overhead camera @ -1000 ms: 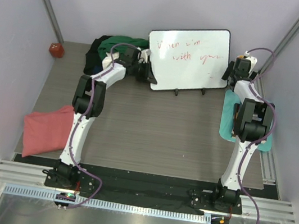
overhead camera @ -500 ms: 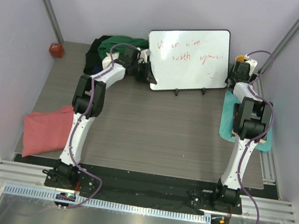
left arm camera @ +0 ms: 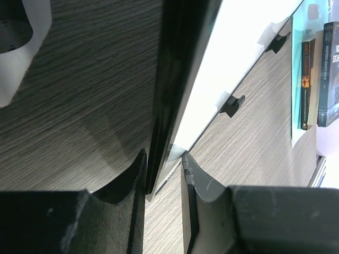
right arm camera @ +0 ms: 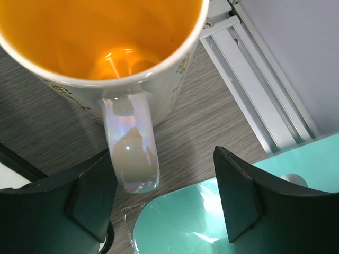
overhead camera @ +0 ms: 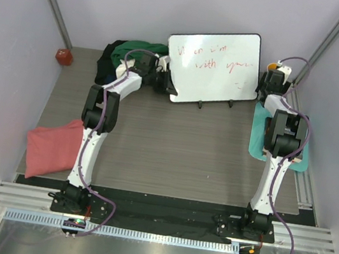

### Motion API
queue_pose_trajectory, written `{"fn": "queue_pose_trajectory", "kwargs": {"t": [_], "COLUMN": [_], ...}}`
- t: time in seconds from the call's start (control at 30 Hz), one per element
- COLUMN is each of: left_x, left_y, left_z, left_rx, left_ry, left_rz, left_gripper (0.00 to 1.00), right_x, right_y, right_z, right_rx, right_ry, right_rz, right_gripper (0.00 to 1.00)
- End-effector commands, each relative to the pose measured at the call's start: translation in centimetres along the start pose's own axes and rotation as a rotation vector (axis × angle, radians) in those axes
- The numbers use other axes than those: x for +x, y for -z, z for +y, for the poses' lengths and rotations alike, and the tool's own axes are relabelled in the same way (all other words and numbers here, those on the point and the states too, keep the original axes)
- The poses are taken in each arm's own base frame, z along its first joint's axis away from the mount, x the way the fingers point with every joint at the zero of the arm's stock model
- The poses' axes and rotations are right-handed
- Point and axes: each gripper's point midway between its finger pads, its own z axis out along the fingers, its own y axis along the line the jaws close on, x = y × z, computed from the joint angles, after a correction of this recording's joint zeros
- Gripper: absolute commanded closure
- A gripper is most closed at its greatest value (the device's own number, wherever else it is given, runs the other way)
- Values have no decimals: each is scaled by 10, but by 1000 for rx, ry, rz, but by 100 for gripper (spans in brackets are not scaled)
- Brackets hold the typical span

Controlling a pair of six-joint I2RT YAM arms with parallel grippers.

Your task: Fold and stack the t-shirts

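The t-shirts lie at the left of the table. A dark green one (overhead camera: 140, 48), a black one (overhead camera: 109, 53) and a bit of white one (overhead camera: 124, 68) are heaped at the back. A salmon pink one (overhead camera: 53, 147) lies folded near the front left. My left gripper (overhead camera: 165, 82) (left arm camera: 164, 159) is shut on the lower left edge of the whiteboard (overhead camera: 214, 66) (left arm camera: 233, 58). My right gripper (overhead camera: 273, 77) (right arm camera: 164, 159) stands open at the back right. The handle (right arm camera: 132, 153) of a white mug (overhead camera: 273, 67) (right arm camera: 106, 32) sits between its fingers, close to the left one.
A small red ball (overhead camera: 63, 55) sits at the far left. A teal mat (overhead camera: 257, 134) (right arm camera: 212, 222) lies under the right arm, with books (left arm camera: 318, 74) on it. A metal rail (right arm camera: 254, 79) runs along the table's right edge.
The right gripper's jaws have narrowed a little around the mug handle, and the right wrist has shifted slightly toward the mug. The left arm has not moved.
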Motion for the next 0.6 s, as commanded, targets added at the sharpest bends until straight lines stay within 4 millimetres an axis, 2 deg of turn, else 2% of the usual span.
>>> {"fn": "queue_pose_trajectory", "kwargs": {"t": [0.0,0.1,0.27,0.37,0.4,0.47,0.5,0.53,0.57], "left_x": [6,7,10,10,11,11,11,11,11], "left_y": [17,16,13,13,12,12,11,11,11], "left_z": [55,56,58,58,59,59,59,58,58], "left_rx": [-205,-201,-200,-195,-197,-196,-195,-191,-191], "left_ry": [98,100,102,102,104,106,108,106,106], "left_rz": [0,4,13,17,17,20,21,23,23], "left_gripper": [100,100,100,100,100,100,100,100,100], "right_x": [-27,-25,-21,-20,-16,-22,-13,-13,-19], "right_y": [-8,-11,-18,-17,-16,-8,-6,-3,2], "right_z": [7,13,20,18,16,13,9,5,2], "right_rx": [-25,-54,-74,-68,-64,-63,-48,-33,-25], "right_ry": [-11,-18,-26,-23,-19,-26,-19,-23,-31], "right_rz": [-87,-93,-87,-90,-85,-102,-94,-94,-106], "right_gripper": [24,28,48,73,87,89,90,90,90]}}
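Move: The mug stands about 7 cm straight ahead of the right hand and some 2 cm lower, its handle only about 2 cm ahead and 1 cm left of the open fingers. The whiteboard's right corner is roughly 6 cm to the hand's left, level with it; the teal tray's middle lies about 15 cm back, 6 cm right and 6 cm below. From the left hand, the mug is some 12 cm ahead and 40 cm right, at about the same height. Right hand eases about 2 cm forward and sinks as much, fingers closing to pinch the mug's handle. ##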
